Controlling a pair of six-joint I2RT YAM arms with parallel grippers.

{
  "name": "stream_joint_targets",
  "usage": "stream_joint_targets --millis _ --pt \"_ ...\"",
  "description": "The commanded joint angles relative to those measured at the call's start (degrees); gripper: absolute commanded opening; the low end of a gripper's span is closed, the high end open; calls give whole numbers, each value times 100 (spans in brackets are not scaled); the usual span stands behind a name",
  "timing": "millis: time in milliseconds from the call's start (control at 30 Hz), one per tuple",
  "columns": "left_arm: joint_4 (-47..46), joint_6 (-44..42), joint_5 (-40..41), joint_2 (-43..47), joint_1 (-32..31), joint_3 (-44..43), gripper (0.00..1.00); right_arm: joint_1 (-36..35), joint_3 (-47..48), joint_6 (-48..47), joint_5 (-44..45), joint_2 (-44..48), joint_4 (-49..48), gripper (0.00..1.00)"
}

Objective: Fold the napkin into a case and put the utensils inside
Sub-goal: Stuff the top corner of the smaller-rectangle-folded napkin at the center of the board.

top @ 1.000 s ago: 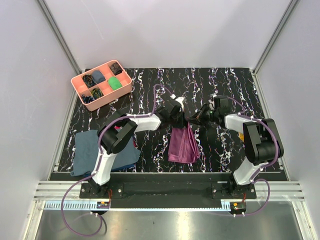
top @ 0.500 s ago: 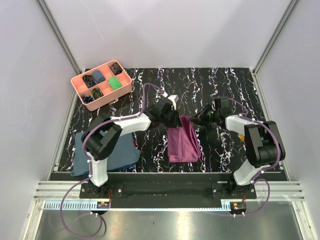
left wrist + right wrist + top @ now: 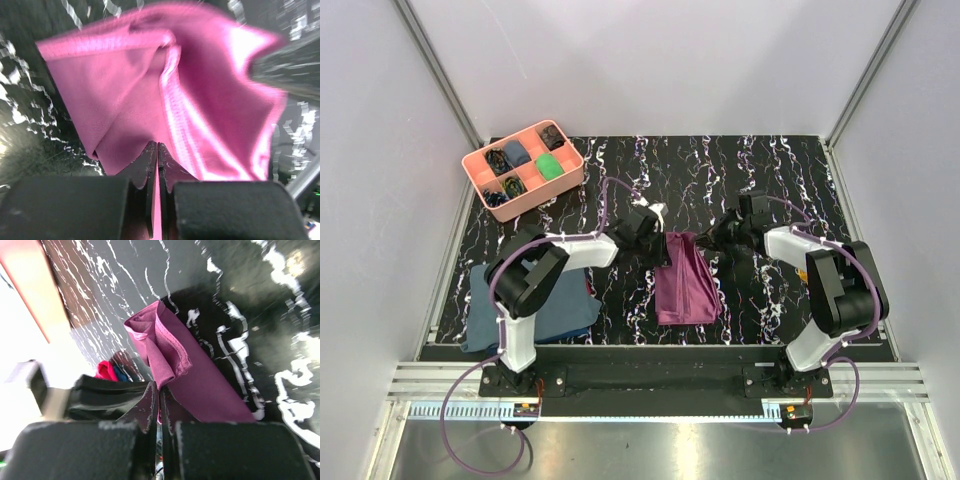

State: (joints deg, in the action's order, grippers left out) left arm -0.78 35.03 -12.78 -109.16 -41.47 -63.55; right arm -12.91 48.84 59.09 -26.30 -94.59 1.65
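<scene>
The plum-purple napkin [image 3: 686, 285] lies folded in a narrow oblong on the black marbled table, its far end lifted. My left gripper [image 3: 663, 246] is shut over the napkin's left part, short of the corner. In the left wrist view pink cloth of the napkin [image 3: 200, 100] runs down between the closed left gripper [image 3: 157, 146]. My right gripper [image 3: 710, 241] is shut on the right corner. The right wrist view shows a fold of the napkin [image 3: 210, 385] pinched at the right gripper [image 3: 159, 386]. The utensils are out of view. I cannot tell whether the folds form a case.
A pink compartment tray [image 3: 478, 166] with small items stands at the far left. A slate-blue cloth [image 3: 490, 300] lies near the left arm's base. A small red cloth [image 3: 104, 369] shows in the right wrist view. Grey walls close in three sides.
My left gripper slid left and nearer along the napkin's far end, loosened briefly and shut again over the napkin, short of the corner. The napkin's far end now looks wider. The right gripper shifted slightly.
</scene>
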Motion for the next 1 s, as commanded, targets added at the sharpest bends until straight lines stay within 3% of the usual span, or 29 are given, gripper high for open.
stream_joint_targets --millis 0,267,600,667,767,800,967 --pt "-520 74 161 -166 -177 106 3 -300 197 716 424 142 222 0" --pt "-1267 189 170 -351 -273 422 0 -783 -690 2858 1013 406 -1059 0" --pt "-1794 101 170 -114 -317 931 2 -1302 -1289 4558 2110 617 -2020 0" --pt "-2013 101 135 78 -317 1098 8 -1337 -1324 4725 2208 617 -2072 0" --pt "-2269 22 12 368 -309 1380 28 -1364 -1351 4805 2287 678 -2029 0" --pt "-2269 -4 -23 430 -309 1424 39 -1364 -1359 4805 2357 696 -2011 0" --pt "-2488 -22 -269 765 -309 1591 66 -1399 -1351 4814 2516 837 -1739 0"
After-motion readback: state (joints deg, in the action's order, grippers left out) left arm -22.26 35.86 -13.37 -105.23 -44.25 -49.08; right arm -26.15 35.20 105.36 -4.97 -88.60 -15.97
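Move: The napkin's centre seam runs about 3 cm right of the left fingertips, 2 cm back and 2 cm below. From the same hand the napkin's top-left corner is some 6 cm ahead and 1 cm right, and its near edge about 14 cm back and 5 cm right. The right hand already grips the raised right top corner; from that hand the seam lies roughly 7 cm back, 5 cm left and 6 cm lower. Leftward by about 4 cm, the right hand carries the pinched corner over the napkin, swinging back and dipping before rising again, and turns some 30 degrees clockwise. The left hand, fingers shut, sinks slightly and slides about 2 cm right, low on the cloth towards the seam, then draws back left and rearward, lifting slightly as the fingers open wide. ##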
